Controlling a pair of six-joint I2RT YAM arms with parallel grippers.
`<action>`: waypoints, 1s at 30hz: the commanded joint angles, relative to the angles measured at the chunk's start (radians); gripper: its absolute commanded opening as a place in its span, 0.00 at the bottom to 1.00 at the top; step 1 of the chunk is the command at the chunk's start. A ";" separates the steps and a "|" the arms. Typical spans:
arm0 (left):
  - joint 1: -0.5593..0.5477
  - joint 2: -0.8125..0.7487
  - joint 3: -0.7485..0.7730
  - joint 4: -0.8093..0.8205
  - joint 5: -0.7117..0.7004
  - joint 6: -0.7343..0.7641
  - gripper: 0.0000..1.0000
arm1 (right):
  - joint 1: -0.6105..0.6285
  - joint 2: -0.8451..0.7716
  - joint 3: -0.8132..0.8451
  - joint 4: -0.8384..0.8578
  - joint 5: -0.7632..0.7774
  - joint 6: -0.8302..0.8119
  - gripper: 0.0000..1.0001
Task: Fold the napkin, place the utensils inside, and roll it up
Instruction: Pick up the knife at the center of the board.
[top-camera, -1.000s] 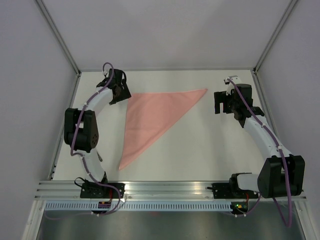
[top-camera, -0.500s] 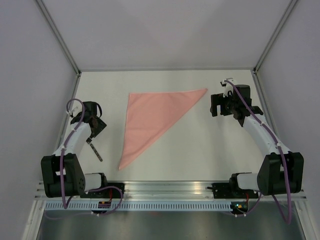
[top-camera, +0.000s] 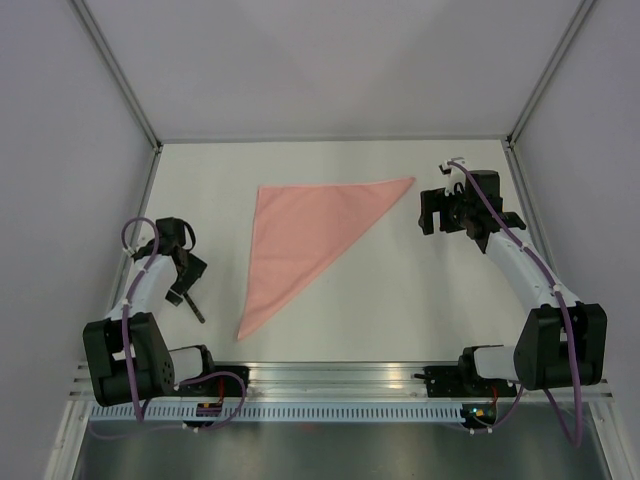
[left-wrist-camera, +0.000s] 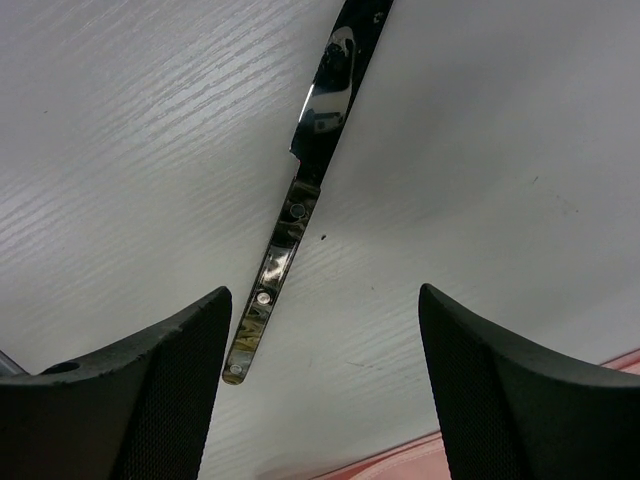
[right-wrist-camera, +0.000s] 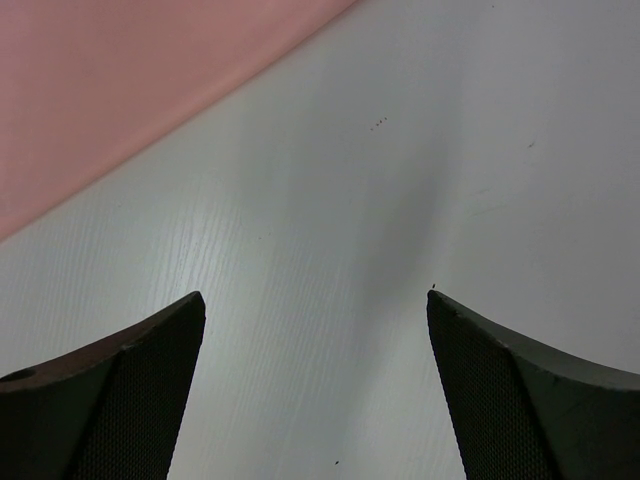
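The napkin (top-camera: 300, 232) lies folded into a pink triangle in the middle of the table, its long tip pointing at the near edge. One of the utensils, a slim shiny knife (left-wrist-camera: 302, 185), lies on the bare table left of the napkin and shows as a dark stick (top-camera: 194, 310) from above. My left gripper (top-camera: 184, 288) hovers open over its handle end, which lies close to the left finger (left-wrist-camera: 150, 385). A strip of the napkin (left-wrist-camera: 420, 462) shows below. My right gripper (top-camera: 436, 210) stands open and empty, just right of the napkin's far right corner (right-wrist-camera: 120, 90).
The table's left edge (top-camera: 128, 262) runs close beside the left arm. Slanted frame posts (top-camera: 118, 75) rise at the back corners, and an aluminium rail (top-camera: 330, 378) with both arm bases lines the near edge. White walls enclose the table.
The left arm has swung from the napkin's far left corner back to the near left and come down over the knife. The right gripper shifted slightly nearer.
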 joint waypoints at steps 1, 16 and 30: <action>0.006 -0.020 -0.006 -0.024 0.013 -0.066 0.78 | -0.001 0.000 0.002 -0.006 -0.007 0.002 0.96; 0.031 0.113 -0.029 0.037 0.058 -0.075 0.69 | -0.001 0.012 -0.002 -0.004 0.006 -0.004 0.95; 0.034 0.280 0.006 0.128 0.127 -0.024 0.21 | -0.017 0.029 -0.004 -0.006 0.004 -0.009 0.94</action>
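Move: The knife lies on the board just under the left hand, its middle about 3 cm to the left, 1 cm ahead and 4 cm below. Its handle runs back towards the robot's right, the handle's middle some 3 cm back and 2 cm left of the hand. The folded napkin's middle is roughly 27 cm right and 16 cm ahead of the left hand. From the right hand, the knife is about 61 cm left, 14 cm back and 14 cm below. The left fingers close on the knife's handle and pinch it a little way from its butt end. To get there, the hand sinks about 3.5 cm and eases back roughly 1.5 cm; then, low over the board, it goes some 2.5 cm forward as the fingers shut, the wrist tilting only slightly. ##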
